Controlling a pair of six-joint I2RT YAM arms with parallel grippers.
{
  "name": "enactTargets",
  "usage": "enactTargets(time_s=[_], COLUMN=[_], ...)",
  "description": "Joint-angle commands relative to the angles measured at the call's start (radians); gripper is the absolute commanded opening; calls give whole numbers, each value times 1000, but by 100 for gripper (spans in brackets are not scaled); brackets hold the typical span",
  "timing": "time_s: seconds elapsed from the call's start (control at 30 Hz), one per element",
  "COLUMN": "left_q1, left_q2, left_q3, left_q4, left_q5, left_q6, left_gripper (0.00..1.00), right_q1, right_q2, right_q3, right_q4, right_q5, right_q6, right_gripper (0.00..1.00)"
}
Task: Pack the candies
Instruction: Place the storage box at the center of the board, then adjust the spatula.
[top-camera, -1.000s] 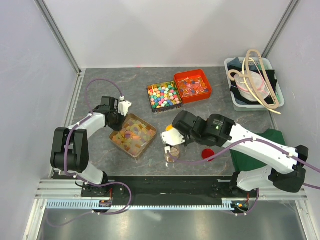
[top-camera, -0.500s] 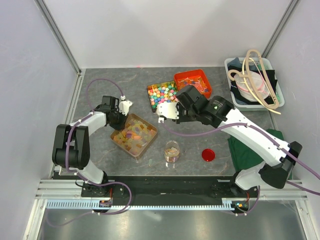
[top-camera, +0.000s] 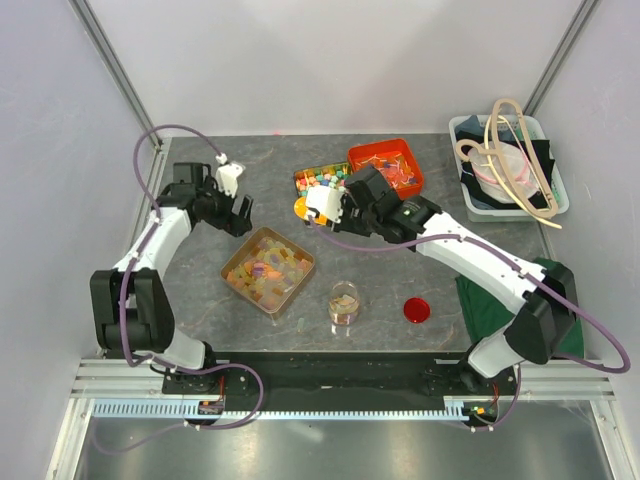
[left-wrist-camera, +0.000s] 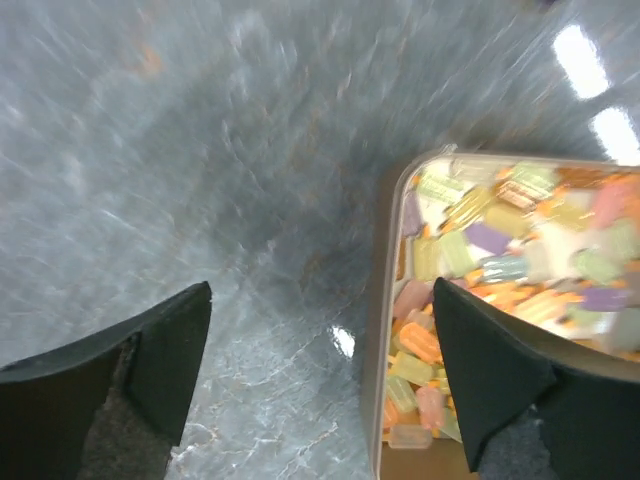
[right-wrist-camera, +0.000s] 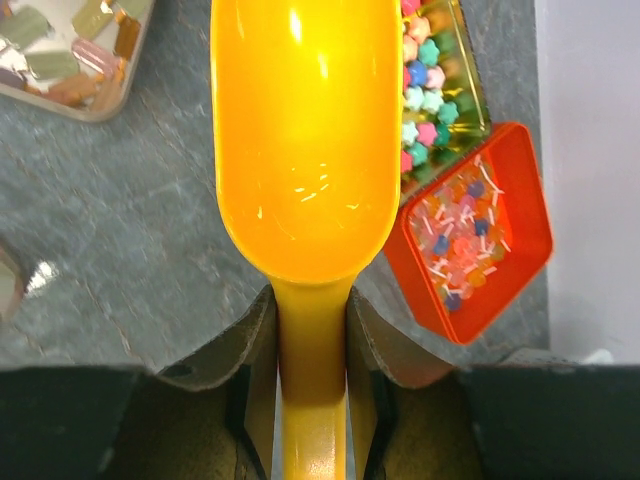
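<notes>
The candies (top-camera: 265, 268) are pale pastel pieces filling a square tin (top-camera: 296, 290) at centre left; in the left wrist view the candies (left-wrist-camera: 500, 250) lie behind the tin's rim (left-wrist-camera: 385, 300). My left gripper (top-camera: 242, 214) hangs open just beyond the tin's far left corner, and the left gripper (left-wrist-camera: 322, 300) has both fingers over the table. My right gripper (top-camera: 316, 208) is shut on the handle of an orange scoop (top-camera: 300, 207). Seen from the right wrist, the scoop (right-wrist-camera: 300, 130) looks empty in the right gripper (right-wrist-camera: 312, 330). A small jar (top-camera: 343, 302) stands near the front.
A red lid (top-camera: 417, 310) lies right of the jar. A tin of bright multicoloured candies (top-camera: 322, 180) and a red box (top-camera: 392, 162) sit at the back, partly under my right arm. A grey bin (top-camera: 478, 205) is at back right, a green cloth (top-camera: 498, 292) at right.
My left gripper has opened, let go of the tin's corner and risen. My right arm has carried the scoop further back and to the left.
</notes>
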Motion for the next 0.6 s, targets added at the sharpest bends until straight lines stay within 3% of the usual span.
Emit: enactTargets(time_s=[0.0, 0.13, 0.23, 0.57], left_q1=[13, 13, 11, -9], left_q2=[-45, 10, 70, 191], left_q3=[146, 240, 306, 403], left_q4=[-118, -208, -248, -283], left_q5=[291, 539, 631, 727], left_q6=[-14, -19, -25, -51], left_gripper=[99, 99, 99, 95], right_q1=[1, -1, 2, 10], right_q2=[29, 74, 115, 160], right_q3=[-25, -9, 19, 65], right_q4=[186, 238, 258, 264], right_q5=[-54, -64, -63, -98], right_q6=[97, 151, 180, 210], right_gripper=[0, 0, 0, 0])
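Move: Off to the left hand's right, some 19 cm, is the scoop's bowl, about 4 cm nearer the base and 11 cm higher. The storage box sits 10 cm back, 7 cm right and 8 cm below that hand; the star-candy tray is 9 cm ahead, 21 cm right and 8 cm below. From the right hand, the left gripper is roughly 26 cm left, 6 cm ahead and 11 cm lower. Climbing clear of the storage box, the left hand goes up and right, about 9 cm each way, its fingers staying wide open and swinging some 35 degrees to point flatter and more to the right, towards the scoop. The right hand keeps its pinch on the handle and brings the bowl to meet it, 5 cm left, lower and slightly forward. ##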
